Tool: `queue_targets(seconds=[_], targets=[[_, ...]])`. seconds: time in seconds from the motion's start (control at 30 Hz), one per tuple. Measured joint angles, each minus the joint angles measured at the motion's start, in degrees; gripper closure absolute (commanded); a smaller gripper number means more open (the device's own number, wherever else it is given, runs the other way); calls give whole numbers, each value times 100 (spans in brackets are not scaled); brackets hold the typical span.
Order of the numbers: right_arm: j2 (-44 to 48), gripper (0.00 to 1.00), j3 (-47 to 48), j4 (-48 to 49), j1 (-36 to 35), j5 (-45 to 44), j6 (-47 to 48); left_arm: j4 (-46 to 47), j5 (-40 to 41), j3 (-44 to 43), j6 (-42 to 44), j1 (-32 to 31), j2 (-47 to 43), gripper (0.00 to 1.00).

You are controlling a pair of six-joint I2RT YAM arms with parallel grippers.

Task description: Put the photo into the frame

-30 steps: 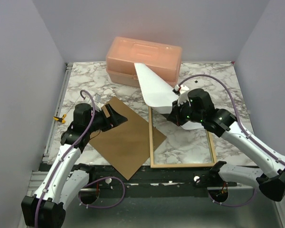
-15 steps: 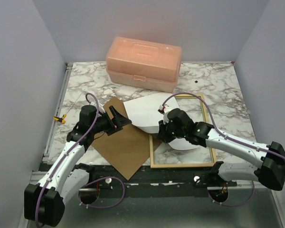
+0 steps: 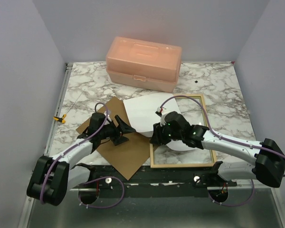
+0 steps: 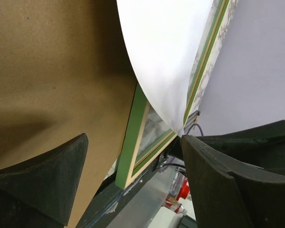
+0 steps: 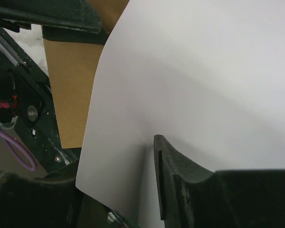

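The photo [image 3: 142, 111] lies white back up, its right part over the left side of the frame [image 3: 180, 165] and its left corner over the brown backing board [image 3: 128, 152]. My right gripper [image 3: 156, 135] is at the photo's near edge. In the right wrist view its jaws [image 5: 116, 156] stand apart, with the white sheet [image 5: 190, 71] passing loosely between them. My left gripper [image 3: 126, 130] is low over the board, open and empty, and points at the photo's left edge. The left wrist view shows the curled sheet [image 4: 166, 57] above the frame's green rail [image 4: 130, 142].
A peach plastic box [image 3: 143, 63] stands at the back of the marble table [image 3: 228, 85]. A small yellow clamp [image 3: 61, 118] sits at the left edge. The board [image 4: 52, 71] fills the left of the left wrist view.
The right arm swung the photo down from standing against the box to lying across frame and board, and its jaws have parted. The left arm reached right and lower toward the photo.
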State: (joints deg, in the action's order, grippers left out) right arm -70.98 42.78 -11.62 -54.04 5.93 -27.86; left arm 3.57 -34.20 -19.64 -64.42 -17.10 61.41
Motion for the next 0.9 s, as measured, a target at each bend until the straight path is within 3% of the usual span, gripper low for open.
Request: queue_targets(seconds=[0.33,0.67,0.9], targets=[[-103,35,0,251,-2,400,-125,1561,-136,42,-518,-203,1187,36],[-111,12,160,466,-2,684,-455,2059,-203,-72,-490,-304,1698,52],[160,11,321,603,129,562,-776,2083,-170,-175,-166,-407,2129,58]])
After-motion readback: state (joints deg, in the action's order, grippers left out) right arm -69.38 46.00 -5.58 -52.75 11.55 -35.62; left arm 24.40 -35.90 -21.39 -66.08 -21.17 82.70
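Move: The near stretch of the photo's left edge curves about 3 cm to the left hand's right, 1 cm farther out and slightly lower; the board's middle is roughly 5 cm to this hand's left, 1 cm back and 5 cm down. The right hand still has the photo's near left corner between loosened fingers. From it, the frame's middle lies some 11 cm to the right, 2 cm ahead and 6 cm below, and the board's middle 17 cm left, 1 cm back and equally low. Spreading its already parted fingers wide, the right hand edges about 3 cm left and slightly back, then lifts some 6 cm, coming away from the photo's near left corner. Meanwhile the left hand slips right and a little forward, then down, about 5 cm in all, its fingers closing to about half open around the photo's left edge, with no pinch yet. ##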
